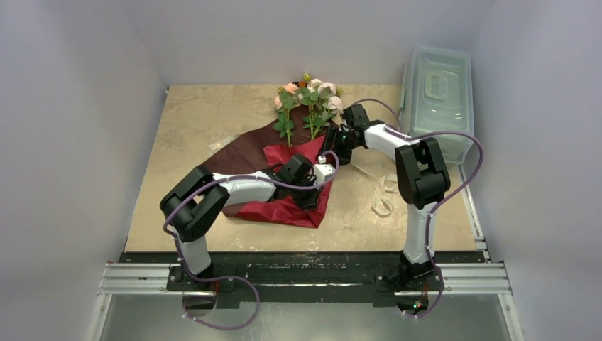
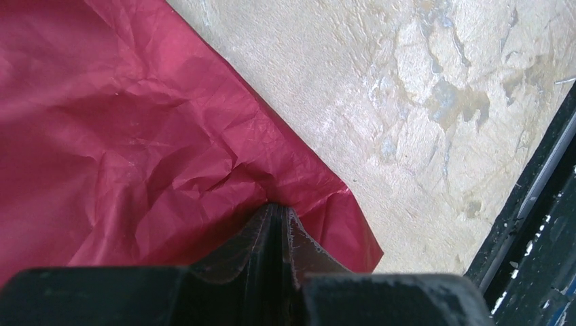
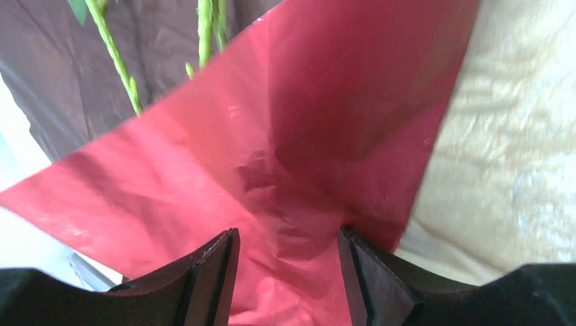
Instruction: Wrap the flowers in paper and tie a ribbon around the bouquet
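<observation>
The flowers lie at the back of the table, their green stems resting on the paper's maroon face. A red flap of the paper is folded over toward the front. My left gripper is shut on a crinkled red edge of the paper near its corner, and the sheet bunches at the fingertips. My right gripper is open. Its jaws stand on either side of a raised red fold, and its fingers do not press on it. The ribbon lies loose on the table to the right.
A clear plastic lidded box stands at the back right, on the table. The beige table top shows to the right of the paper, with a black rail along its near edge. White walls close in the sides and the back.
</observation>
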### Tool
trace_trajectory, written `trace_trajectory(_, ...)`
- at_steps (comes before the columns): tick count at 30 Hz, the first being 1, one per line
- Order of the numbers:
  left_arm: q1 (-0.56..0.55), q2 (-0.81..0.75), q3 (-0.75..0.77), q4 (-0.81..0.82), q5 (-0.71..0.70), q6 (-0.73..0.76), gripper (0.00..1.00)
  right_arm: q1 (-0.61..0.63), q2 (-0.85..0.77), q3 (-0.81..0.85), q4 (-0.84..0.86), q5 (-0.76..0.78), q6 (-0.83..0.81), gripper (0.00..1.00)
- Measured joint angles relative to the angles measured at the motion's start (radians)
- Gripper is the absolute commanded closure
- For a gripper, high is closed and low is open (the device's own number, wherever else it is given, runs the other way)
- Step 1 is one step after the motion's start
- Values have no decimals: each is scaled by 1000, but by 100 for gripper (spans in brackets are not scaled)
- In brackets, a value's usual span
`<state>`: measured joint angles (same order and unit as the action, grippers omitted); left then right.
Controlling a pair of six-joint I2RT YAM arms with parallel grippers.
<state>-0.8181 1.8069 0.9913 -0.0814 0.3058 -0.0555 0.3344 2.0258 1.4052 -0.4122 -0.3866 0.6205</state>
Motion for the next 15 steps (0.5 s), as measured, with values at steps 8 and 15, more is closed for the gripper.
trace_trajectory(8, 6, 2, -4, 6, 25, 42, 95, -42, 90, 126, -7, 2, -13, 37)
trace_trajectory(15, 13, -4, -32, 48, 51, 42, 95, -97, 189, 262, -22, 2, -39, 38)
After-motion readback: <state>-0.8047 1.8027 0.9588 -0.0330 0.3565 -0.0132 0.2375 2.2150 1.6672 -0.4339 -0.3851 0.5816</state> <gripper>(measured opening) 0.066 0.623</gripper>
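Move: The right hand, spread open, is low over the red flap of the paper at its right-hand fold. The far end of that fold lies about 11 cm ahead and level sideways, some 3 cm below. The nearest flower stems stand about 8 cm ahead and 7 cm left, the ribbon about 16 cm back and 13 cm right. From the left hand, shut on the fold's near end, the far end is some 27 cm ahead and 10 cm right. Forward, quickly and almost level, the open right hand sweeps some 8 cm along the right-hand fold towards its far end beside the flower stems, veering about 3 cm right on the way. Its right finger stays on the paper at the fold, as if to smooth it, and the opening doesn't change. The left hand stays put with its fingers still shut on the near end. ##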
